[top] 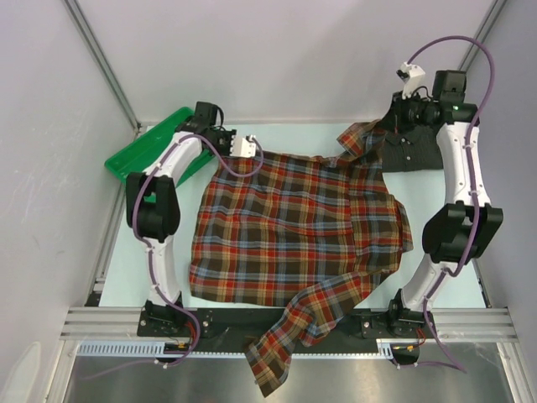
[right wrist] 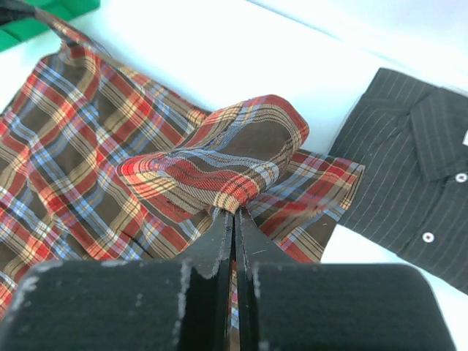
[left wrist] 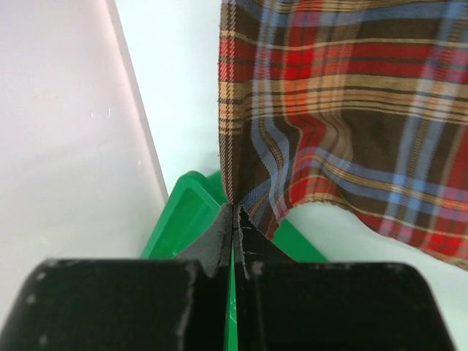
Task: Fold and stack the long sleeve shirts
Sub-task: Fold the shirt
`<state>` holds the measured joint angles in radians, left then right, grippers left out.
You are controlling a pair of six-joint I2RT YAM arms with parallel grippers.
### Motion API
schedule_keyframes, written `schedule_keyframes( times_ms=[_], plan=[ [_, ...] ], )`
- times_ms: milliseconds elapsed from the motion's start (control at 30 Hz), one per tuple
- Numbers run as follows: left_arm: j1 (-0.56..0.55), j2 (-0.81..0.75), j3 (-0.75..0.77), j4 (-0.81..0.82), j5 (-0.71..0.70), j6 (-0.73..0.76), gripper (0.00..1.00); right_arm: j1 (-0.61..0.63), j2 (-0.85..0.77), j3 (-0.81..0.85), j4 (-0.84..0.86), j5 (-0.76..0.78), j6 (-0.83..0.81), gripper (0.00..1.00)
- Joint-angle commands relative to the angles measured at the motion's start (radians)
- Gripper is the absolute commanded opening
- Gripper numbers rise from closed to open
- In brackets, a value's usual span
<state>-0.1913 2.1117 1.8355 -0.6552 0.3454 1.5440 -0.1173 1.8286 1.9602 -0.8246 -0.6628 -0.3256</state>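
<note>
The red, brown and navy plaid shirt (top: 294, 231) lies spread across the table, one sleeve hanging over the near edge. My left gripper (top: 225, 149) is shut on its far left corner, where the cloth (left wrist: 329, 110) rises from the closed tips (left wrist: 235, 212). At the far right corner my right gripper (top: 388, 130) is shut on a bunched fold of the plaid shirt (right wrist: 219, 164), the tips (right wrist: 235, 212) pinched together. The dark charcoal shirt (top: 415, 151) lies folded at the far right, its collar and buttons (right wrist: 417, 175) showing beside the plaid.
A green plastic tray (top: 143, 151) sits at the far left corner, right under the left gripper (left wrist: 183, 219). White enclosure walls (top: 50, 126) stand close on both sides. An aluminium rail (top: 101, 323) runs along the near edge by the arm bases.
</note>
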Motion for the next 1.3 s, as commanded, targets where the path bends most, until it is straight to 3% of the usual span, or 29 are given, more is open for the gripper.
schedule_keyframes(
  times_ms=[0, 533, 1000, 1267],
  plan=[
    [0.013, -0.122, -0.080, 0.022, 0.041, 0.060, 0.00, -0.010, -0.113, -0.020, 0.012, -0.044, 0.019, 0.00],
    [0.012, -0.420, -0.441, 0.014, 0.026, 0.122, 0.00, -0.051, -0.482, -0.264, -0.134, -0.049, -0.036, 0.00],
    [-0.036, -0.654, -0.735, -0.089, 0.027, 0.103, 0.00, -0.058, -0.814, -0.451, -0.329, 0.015, -0.079, 0.00],
    [-0.076, -0.688, -0.860, -0.106, -0.017, 0.088, 0.00, -0.056, -0.876, -0.584, -0.357, 0.005, -0.135, 0.00]
  ],
)
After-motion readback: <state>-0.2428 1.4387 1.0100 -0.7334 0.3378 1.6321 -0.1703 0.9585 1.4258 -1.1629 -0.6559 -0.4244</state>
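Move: Both hands already pinch raised parts of the shirt's far side. From the left hand the shirt's near-left corner lies about 48 cm back, 4 cm left and 12 cm below; the green bin is some 20 cm left, nearly level. From the right hand the near-right corner is roughly 42 cm back, 8 cm left and 29 cm below, the loose sleeve 46 cm back and 26 cm left, the dark folded shirt 13 cm ahead and 13 cm right. Both closed hands keep their pinch and draw the shirt's far side back towards its near edge, some 22–25 cm. ##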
